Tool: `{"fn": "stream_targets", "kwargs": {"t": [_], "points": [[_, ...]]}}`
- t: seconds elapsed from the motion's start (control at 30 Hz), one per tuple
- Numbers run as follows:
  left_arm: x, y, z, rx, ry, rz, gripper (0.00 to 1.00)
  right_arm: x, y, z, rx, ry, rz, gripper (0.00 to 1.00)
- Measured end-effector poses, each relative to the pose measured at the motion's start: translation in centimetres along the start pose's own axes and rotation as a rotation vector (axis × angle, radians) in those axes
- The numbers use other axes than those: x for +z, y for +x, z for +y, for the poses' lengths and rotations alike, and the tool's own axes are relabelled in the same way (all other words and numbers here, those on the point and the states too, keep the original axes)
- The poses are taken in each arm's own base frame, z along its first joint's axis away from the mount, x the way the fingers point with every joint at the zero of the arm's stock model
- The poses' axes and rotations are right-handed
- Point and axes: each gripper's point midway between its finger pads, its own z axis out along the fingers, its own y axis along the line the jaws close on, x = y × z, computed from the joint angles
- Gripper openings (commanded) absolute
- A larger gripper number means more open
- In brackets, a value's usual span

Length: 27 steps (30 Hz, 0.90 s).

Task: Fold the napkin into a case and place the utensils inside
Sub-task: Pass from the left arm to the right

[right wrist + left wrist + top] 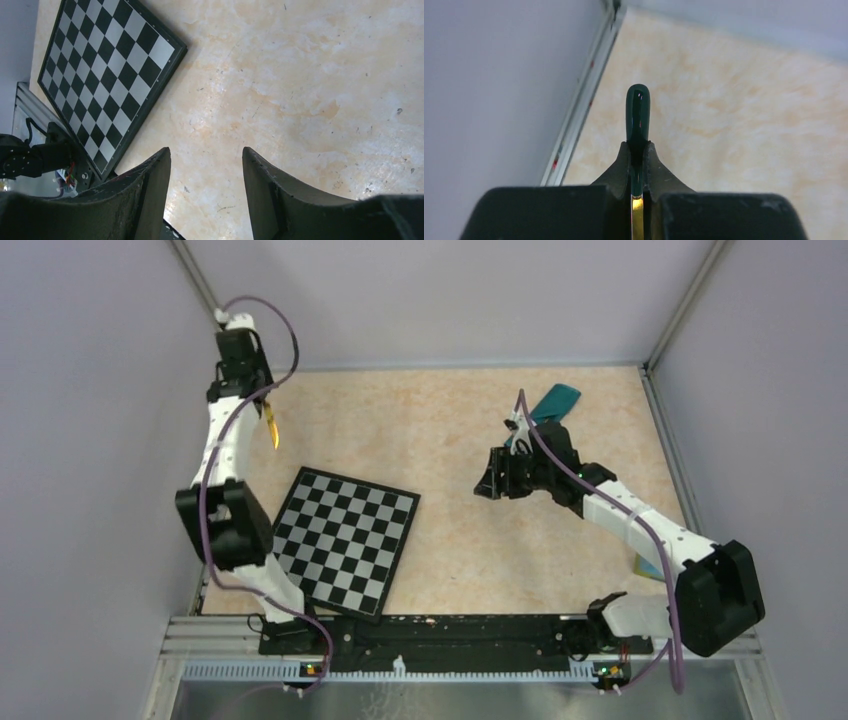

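Observation:
My left gripper (pixel 263 403) is raised at the far left of the table, shut on one of the utensils (pixel 272 430), whose yellowish end hangs down. In the left wrist view the gripper (pixel 638 147) clamps the utensil's dark green handle (pixel 637 112), which sticks out past the fingertips. The teal napkin (pixel 555 400) lies at the far right as a narrow strip, partly hidden behind my right arm. My right gripper (pixel 486 483) hovers mid-table, left of the napkin. It is open with nothing between its fingers, and the right wrist view shows this gripper (pixel 205 150) over bare tabletop.
A black-and-white checkerboard (pixel 345 540) lies tilted at the near left, and shows again as a checkerboard (pixel 100 65) in the right wrist view. A metal rail (pixel 579 110) and grey wall run along the left edge. Something light-coloured (pixel 648 566) peeks out under my right forearm.

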Motion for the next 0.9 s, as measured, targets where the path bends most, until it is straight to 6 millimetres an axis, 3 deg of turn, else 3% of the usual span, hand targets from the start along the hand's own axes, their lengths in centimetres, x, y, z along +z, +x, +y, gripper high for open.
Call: {"fn": "stream_targets", "kwargs": {"t": [0.1,0.17,0.23,0.27,0.33,0.4,0.53,0.63,0.73,0.9], "points": [[-10.0,-7.8,-0.4,-0.089,0.062,-0.297,0.0,0.4,-0.1,0.0,-0.002,-0.009,-0.001,0.57],[-17.7,-11.8,-2.0,-0.144,0.158,-0.491,0.0,0.7,-0.2,0.3,-0.003,-0.025,0.001,0.56],[-23.4,-13.3,-4.6,-0.183,0.285,-0.609,0.0,1.0,-0.6,0.9,-0.011,-0.045,0.0,0.56],[-26.2,-13.3,-6.5,-0.208,0.378,-0.649,0.0,1.1,-1.1,1.5,-0.021,-0.061,-0.005,0.56],[-29.5,-11.9,-9.7,-0.248,0.534,-0.664,0.0,1.2,-2.7,3.5,-0.052,-0.114,-0.028,0.54],[-30.3,-9.4,-12.7,-0.292,0.65,-0.608,0.0,1.2,-4.5,5.9,-0.082,-0.182,-0.066,0.51],[-28.6,-3.8,-18.5,-0.332,0.749,-0.417,0.0,0.4,-7.5,9.6,-0.099,-0.28,-0.151,0.47],[-28.4,0.5,-23.3,-0.309,0.799,-0.284,0.0,0.1,-8.5,11.7,-0.102,-0.33,-0.186,0.41],[-29.7,2.6,-26.2,-0.293,0.844,-0.236,0.0,0.5,-8.1,13.1,-0.091,-0.357,-0.181,0.37],[-30.8,2.8,-28.4,-0.304,0.878,-0.245,0.0,1.5,-7.3,13.5,-0.07,-0.343,-0.159,0.29]]}}
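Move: The left hand holds the knife by its handle; the right gripper it goes to is about 51 cm to its right, 26 cm back and 5 cm lower. From the right hand the knife lies some 50 cm left, 22 cm ahead and slightly higher; the folded napkin is about 18 cm ahead, 16 cm right, and the chessboard 13 cm back, 37 cm left, both 12 cm below. Left hand arcs its knife high, 37 cm right and back; right hand rises leftward to it, fingers narrowing. ##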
